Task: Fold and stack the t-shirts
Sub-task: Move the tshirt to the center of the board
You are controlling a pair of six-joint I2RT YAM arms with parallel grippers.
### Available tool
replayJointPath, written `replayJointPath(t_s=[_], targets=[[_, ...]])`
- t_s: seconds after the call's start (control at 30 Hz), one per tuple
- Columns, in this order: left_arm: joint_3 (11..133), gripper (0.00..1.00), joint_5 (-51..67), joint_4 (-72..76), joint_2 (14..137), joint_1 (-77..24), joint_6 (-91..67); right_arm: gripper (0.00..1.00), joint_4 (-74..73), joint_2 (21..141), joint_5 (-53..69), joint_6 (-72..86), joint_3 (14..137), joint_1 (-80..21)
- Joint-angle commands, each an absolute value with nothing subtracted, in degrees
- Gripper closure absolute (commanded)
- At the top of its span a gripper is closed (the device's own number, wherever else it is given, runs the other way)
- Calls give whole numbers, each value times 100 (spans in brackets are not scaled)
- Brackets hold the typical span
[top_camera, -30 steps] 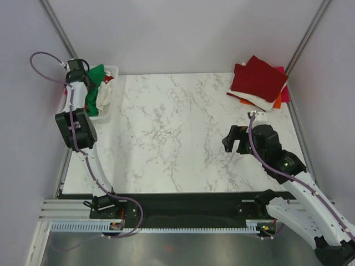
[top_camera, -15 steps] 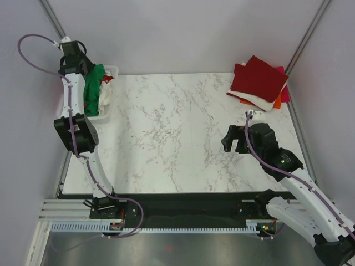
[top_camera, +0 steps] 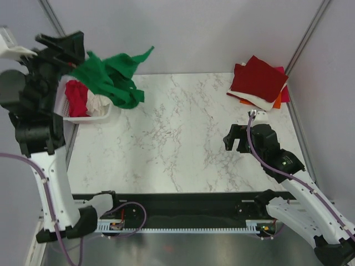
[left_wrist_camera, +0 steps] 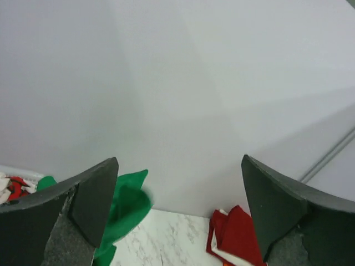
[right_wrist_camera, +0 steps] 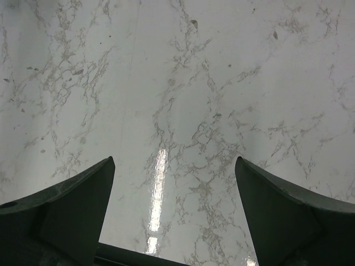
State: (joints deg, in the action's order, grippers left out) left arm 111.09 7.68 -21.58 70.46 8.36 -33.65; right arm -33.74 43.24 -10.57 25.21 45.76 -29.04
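Note:
The bright green t-shirt (top_camera: 111, 77) hangs crumpled in the air over the table's far-left corner, just right of my raised left gripper (top_camera: 65, 47). In the left wrist view that gripper (left_wrist_camera: 178, 160) is open with nothing between its fingers, and the green t-shirt (left_wrist_camera: 125, 208) shows past the left finger. A stack of folded t-shirts with a dark red one (top_camera: 258, 77) on top lies at the far right; the same dark red t-shirt (left_wrist_camera: 236, 233) shows in the left wrist view. My right gripper (top_camera: 237, 138) hovers open over bare marble (right_wrist_camera: 173, 166).
A white slatted basket (top_camera: 89, 117) stands at the far left with a red t-shirt (top_camera: 76, 97) and a white one (top_camera: 99, 102) in it. White, orange (top_camera: 275, 103) and magenta edges stick out under the stack. Grey walls enclose the marble table (top_camera: 177, 127).
My left arm swung up and toward the camera from the basket, pulling the green t-shirt out. Its jaws shut, then opened wide. The right arm barely moved.

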Motion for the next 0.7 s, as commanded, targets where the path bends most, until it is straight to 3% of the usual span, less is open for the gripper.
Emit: replayJointPath(t_s=[0.0, 0.2, 0.43, 0.6, 0.67], targets=[[8693, 0, 1932, -2558, 6561, 800, -3455, 2, -3164, 4350, -1213, 2593, 4754, -2918], [6191, 0, 1583, -2803, 5406, 800, -2988, 2, -2893, 4763, -511, 2593, 5018, -2909], [5336, 6, 1574, -2927, 5440, 791, -3173, 2, -2593, 5747, -53, 2689, 5229, -2927], [5063, 8, 1195, -2988, 5967, 791, -3357, 2, -2391, 5801, -17, 2821, 5028, -2997], [4984, 7, 355, -2997, 6282, 791, -3655, 2, -2382, 5871, -9, 2830, 4975, -3014]])
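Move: The green t-shirt is in the air, already out of the left hand's open fingers: about 8 cm ahead of them, 6 cm to the right and 22 cm below. The board's centre lies some 29 cm right, 4 cm ahead and 58 cm below; the white bin stands about 19 cm ahead, 16 cm left and 53 cm below. From the right hand the t-shirt is about 40 cm left, 16 cm ahead and 19 cm higher. Down fast, some 43 cm, the left hand follows the thrown green t-shirt, easing off in the second half. Its wide-open fingers tip from slightly upward by nearly 60 degrees to point forward and down, ending empty above the board by the shirt's near edge. The right hand, open too, drifts about 5 cm left and a little forward and down, towards the shirt. ##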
